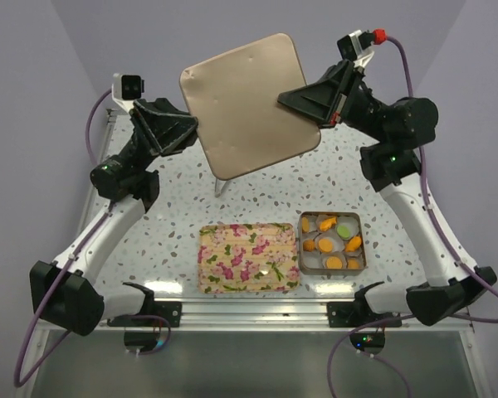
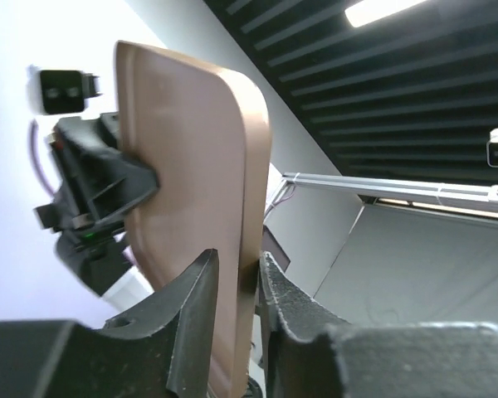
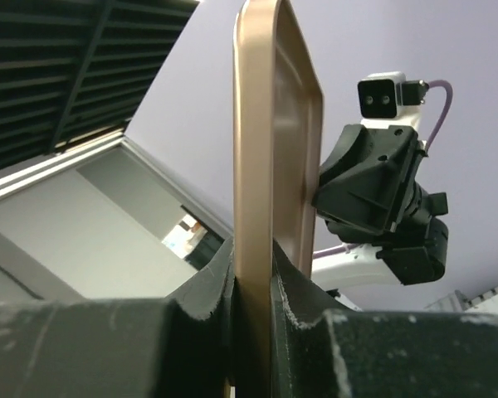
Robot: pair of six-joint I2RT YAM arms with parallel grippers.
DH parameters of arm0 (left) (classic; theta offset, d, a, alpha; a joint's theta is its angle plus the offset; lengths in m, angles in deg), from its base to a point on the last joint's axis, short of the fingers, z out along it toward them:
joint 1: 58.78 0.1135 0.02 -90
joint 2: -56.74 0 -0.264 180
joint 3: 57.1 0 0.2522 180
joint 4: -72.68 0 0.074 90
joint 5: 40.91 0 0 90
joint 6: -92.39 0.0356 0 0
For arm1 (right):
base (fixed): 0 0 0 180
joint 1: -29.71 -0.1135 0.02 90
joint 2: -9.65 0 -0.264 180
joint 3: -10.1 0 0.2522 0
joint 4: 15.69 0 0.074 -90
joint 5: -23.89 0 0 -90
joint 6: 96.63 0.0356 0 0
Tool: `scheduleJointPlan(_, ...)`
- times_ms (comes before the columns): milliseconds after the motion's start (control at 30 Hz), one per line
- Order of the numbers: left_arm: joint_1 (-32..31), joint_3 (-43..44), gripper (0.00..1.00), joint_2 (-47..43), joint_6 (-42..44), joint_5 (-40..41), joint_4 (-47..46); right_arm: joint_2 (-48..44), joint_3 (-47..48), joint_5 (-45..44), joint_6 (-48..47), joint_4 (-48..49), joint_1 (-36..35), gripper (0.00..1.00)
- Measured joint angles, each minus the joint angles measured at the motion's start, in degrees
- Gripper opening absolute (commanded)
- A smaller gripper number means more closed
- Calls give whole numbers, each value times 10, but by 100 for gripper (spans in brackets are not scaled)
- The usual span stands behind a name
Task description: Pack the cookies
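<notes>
Several orange cookies (image 1: 334,262) and one light green cookie (image 1: 344,230) lie in white paper cups in an open metal tin (image 1: 361,242) on the table at front right. Both grippers are raised high over the back of the table with a tan, rounded-square tray (image 1: 249,104) tilted on edge between them. My left gripper (image 1: 197,133) is opening at the tray's left rim. My right gripper (image 1: 286,99) is shut on its right rim. The left wrist view shows the tray (image 2: 191,166) between my left gripper's (image 2: 237,254) fingers. The right wrist view shows the tray (image 3: 266,124) pinched by my right gripper (image 3: 253,245).
A floral rectangular cloth (image 1: 248,257) lies flat on the speckled table, just left of the tin. Purple walls stand on both sides and at the back. An aluminium rail runs along the near edge by the arm bases.
</notes>
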Motion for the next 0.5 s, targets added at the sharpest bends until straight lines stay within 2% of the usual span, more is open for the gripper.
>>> scheduleJointPlan(233,0,-57,41,10,1,-17,0,-53,18,-27,-144,-226,13,0)
scheduleJointPlan(367,0,-97,60,24,5,-38,6,-72,55,-68,-230,-376,31,0)
scheduleJointPlan(500,0,-131,68,38,31,-67,24,-93,103,-134,-312,-515,46,0)
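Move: Some 58 cm below the right hand, which already has the lid by its right edge, the cookie box lies about 16 cm to its right and level with it in reach; the flowered mat is about 8 cm to its left and 5 cm nearer the base, just as low. From the left hand, still astride the lid's left edge, the lid's middle is about 9 cm right, 1 cm ahead and 4 cm higher; the box is roughly 36 cm right, 2 cm ahead and 56 cm below. Opening wider, the left fingers come free of the lid's left edge as that hand sinks about 11 cm, also going forward and somewhat right, its raised fingertips tipping over. The right hand keeps its pinch and carries the lid some 5 cm to the right, towards the box's side, dropping a little and easing forward, while swinging roughly 30 degrees, mostly clockwise, with its fingers tipping down. ##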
